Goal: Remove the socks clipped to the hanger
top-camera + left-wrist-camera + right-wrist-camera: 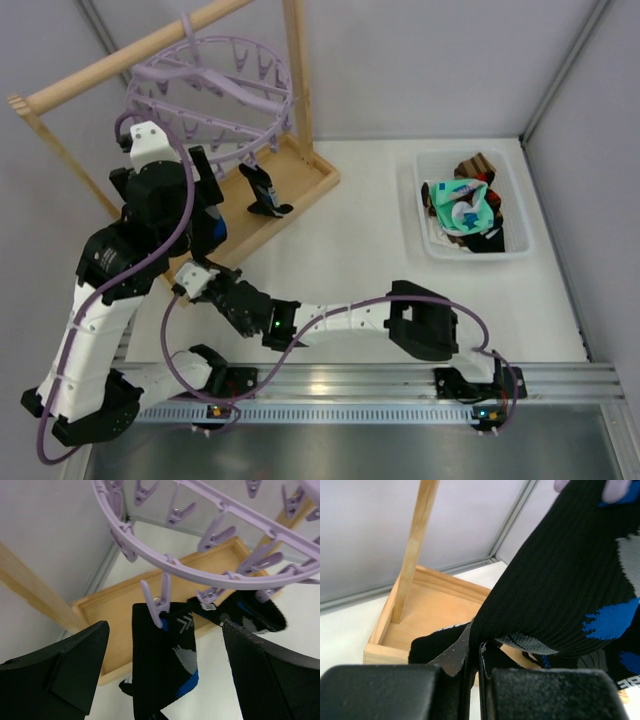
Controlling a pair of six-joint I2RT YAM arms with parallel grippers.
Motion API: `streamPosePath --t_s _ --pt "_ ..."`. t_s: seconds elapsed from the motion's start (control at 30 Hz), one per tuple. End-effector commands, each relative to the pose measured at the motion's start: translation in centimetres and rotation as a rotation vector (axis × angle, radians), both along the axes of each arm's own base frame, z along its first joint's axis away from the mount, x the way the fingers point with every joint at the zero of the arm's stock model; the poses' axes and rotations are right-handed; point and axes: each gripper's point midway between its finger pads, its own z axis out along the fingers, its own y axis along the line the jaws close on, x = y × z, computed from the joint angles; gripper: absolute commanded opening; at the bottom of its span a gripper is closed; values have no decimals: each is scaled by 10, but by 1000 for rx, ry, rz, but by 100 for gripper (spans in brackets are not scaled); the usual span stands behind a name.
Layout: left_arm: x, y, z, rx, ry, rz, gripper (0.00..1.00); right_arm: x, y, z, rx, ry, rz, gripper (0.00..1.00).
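Observation:
The lavender hanger hangs by its hook from a wooden rod. A black sock with grey and blue marks hangs from one of the ring's clips. My left gripper is open just under the ring, with one finger on each side of that sock and not touching it. My right gripper is shut on the same sock's lower edge, which is pulled taut. A second black sock is clipped beside it.
The wooden frame has a slanted rod, an upright post and a shallow base tray under the hanger. A white bin at the right holds loose socks, among them a teal-mint one and a brown striped one.

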Motion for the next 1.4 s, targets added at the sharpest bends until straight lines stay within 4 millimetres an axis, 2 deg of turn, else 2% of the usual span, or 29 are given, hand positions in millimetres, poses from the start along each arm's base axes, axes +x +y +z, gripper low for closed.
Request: streamPosePath --t_s 0.0,0.2,0.33,0.7,0.83,0.93,1.17,1.27,1.3,1.37 --pt "-1 27 -12 112 40 163 98 -18 18 16 0 -33 28 0" --pt "9 30 -21 172 69 228 97 -21 26 12 -22 -52 35 0" --pt "21 23 -28 202 99 235 94 -26 29 10 -38 -70 44 0" --pt "24 24 -30 229 110 252 83 -32 37 4 -66 -93 57 0" --pt "27 26 -30 255 117 274 75 -35 39 4 -73 -101 62 0" --pt "29 27 -30 276 121 298 68 -37 40 4 -77 -104 65 0" --pt "33 28 -36 297 133 324 65 -39 32 8 -64 -112 66 0" --pt "35 28 -38 302 136 334 61 -41 30 12 -56 -116 67 0" --pt "34 30 -38 306 136 343 56 -41 30 13 -55 -118 67 0" --pt "34 33 -38 306 135 357 55 -41 28 14 -52 -120 65 0"
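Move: The clip gripping the near sock hangs some 6 cm ahead of the open left hand, about 2 cm to its left and 3 cm lower; the hanger ring's centre is roughly 15 cm ahead, 3 cm right and 2 cm up. The other sock hangs about 10 cm ahead, 10 cm right and 12 cm below. From the right hand, already pinching the near sock's loose end, that clip is about 12 cm forward, straight ahead, and 13 cm up. Left hand eases about 6 cm down, forward and left, half-closing around the clip; right draws its pinched sock left. ##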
